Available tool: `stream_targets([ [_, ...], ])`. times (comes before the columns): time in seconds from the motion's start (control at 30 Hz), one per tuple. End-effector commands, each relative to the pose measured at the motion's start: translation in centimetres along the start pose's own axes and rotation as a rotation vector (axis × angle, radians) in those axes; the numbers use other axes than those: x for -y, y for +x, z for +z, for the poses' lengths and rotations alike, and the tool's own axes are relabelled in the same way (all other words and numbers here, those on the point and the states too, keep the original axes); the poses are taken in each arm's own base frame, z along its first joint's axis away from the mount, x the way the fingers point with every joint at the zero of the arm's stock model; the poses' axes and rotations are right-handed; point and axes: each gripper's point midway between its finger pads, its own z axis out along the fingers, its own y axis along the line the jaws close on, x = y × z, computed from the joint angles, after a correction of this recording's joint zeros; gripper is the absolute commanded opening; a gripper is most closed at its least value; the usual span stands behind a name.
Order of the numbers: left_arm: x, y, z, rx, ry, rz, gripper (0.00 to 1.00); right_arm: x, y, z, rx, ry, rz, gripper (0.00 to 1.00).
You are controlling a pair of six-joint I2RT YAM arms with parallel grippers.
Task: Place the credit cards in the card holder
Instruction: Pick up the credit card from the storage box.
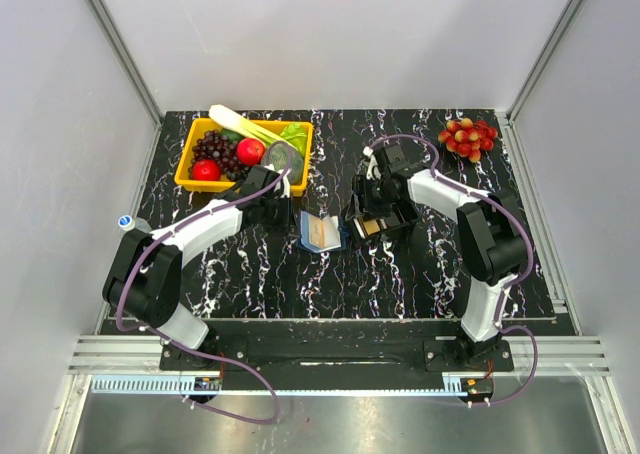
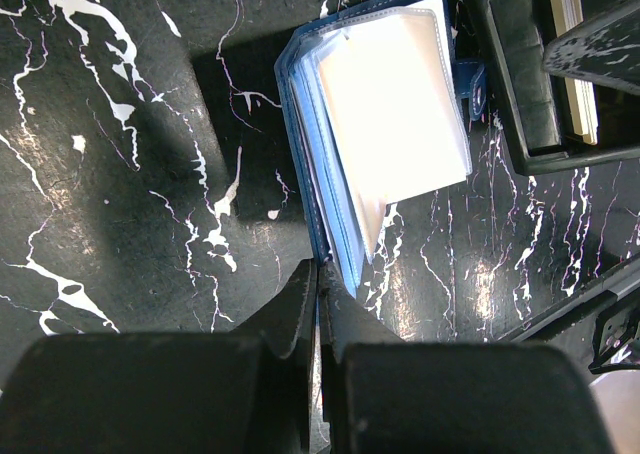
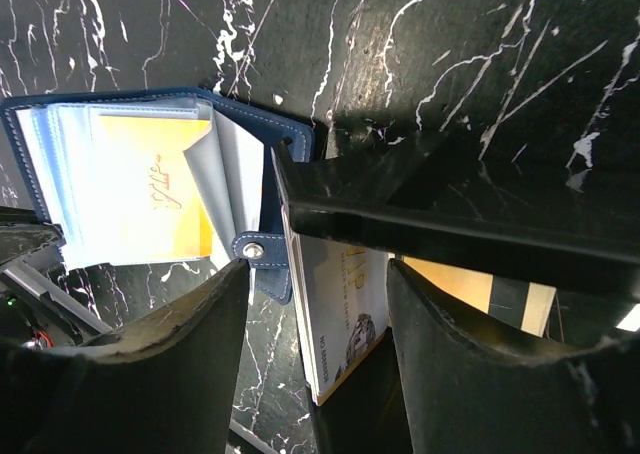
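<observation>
The dark-blue card holder (image 1: pixel 322 232) lies open on the black marble table, an orange credit card (image 3: pixel 150 199) showing in its clear sleeves. My left gripper (image 2: pixel 321 271) is shut on the near edge of the card holder's cover (image 2: pixel 300 124). My right gripper (image 3: pixel 318 284) is open over the black tray (image 3: pixel 420 214). Its fingers straddle the tray's wall and a white credit card (image 3: pixel 340 304) that stands on edge inside without touching it. A tan card (image 3: pixel 470 284) lies behind it in the tray.
A yellow basket (image 1: pixel 185 179) of fruit and vegetables stands at the back left, just behind my left arm. A cluster of red grapes (image 1: pixel 467 137) lies at the back right. The black tray (image 1: pixel 395 224) sits right beside the holder.
</observation>
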Motion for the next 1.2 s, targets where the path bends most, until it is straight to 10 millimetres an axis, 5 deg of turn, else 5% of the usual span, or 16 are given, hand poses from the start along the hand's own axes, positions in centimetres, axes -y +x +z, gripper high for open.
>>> stream_targets([
  [0.0, 0.8, -0.7, -0.1, 0.020, 0.042, 0.012, 0.00, -1.7, -0.3, 0.1, -0.005, -0.053, -0.020, 0.61],
  [0.5, 0.9, -0.6, 0.0, 0.015, 0.047, 0.010, 0.00, -4.4, -1.1, -1.8, 0.014, -0.153, -0.028, 0.44],
  [1.17, 1.1, -0.6, 0.0, 0.012, 0.061, 0.009, 0.00, -5.3, -1.7, -2.8, 0.034, -0.178, -0.030, 0.36],
])
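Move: The pale card stands leaning at the left end of the storage box, between the right hand's parted fingers, its middle about 2 cm below and 1 cm right of the hand point. The box's middle is some 5 cm right of the hand and level with it; the open card holder is about 8 cm left and 1 cm back. From the left hand, still pinching the holder's edge, the card lies roughly 13 cm right and 4 cm forward. With its right-hand finger against the card's right face, the right hand pushes the card left about 2 cm towards the holder, narrowing its fingers around the card by some two fifths without shutting them. It eases back about 1 cm and, after a small initial dip, climbs, ending about 1.5 cm higher, with its left side rolled up some 5 degrees. ##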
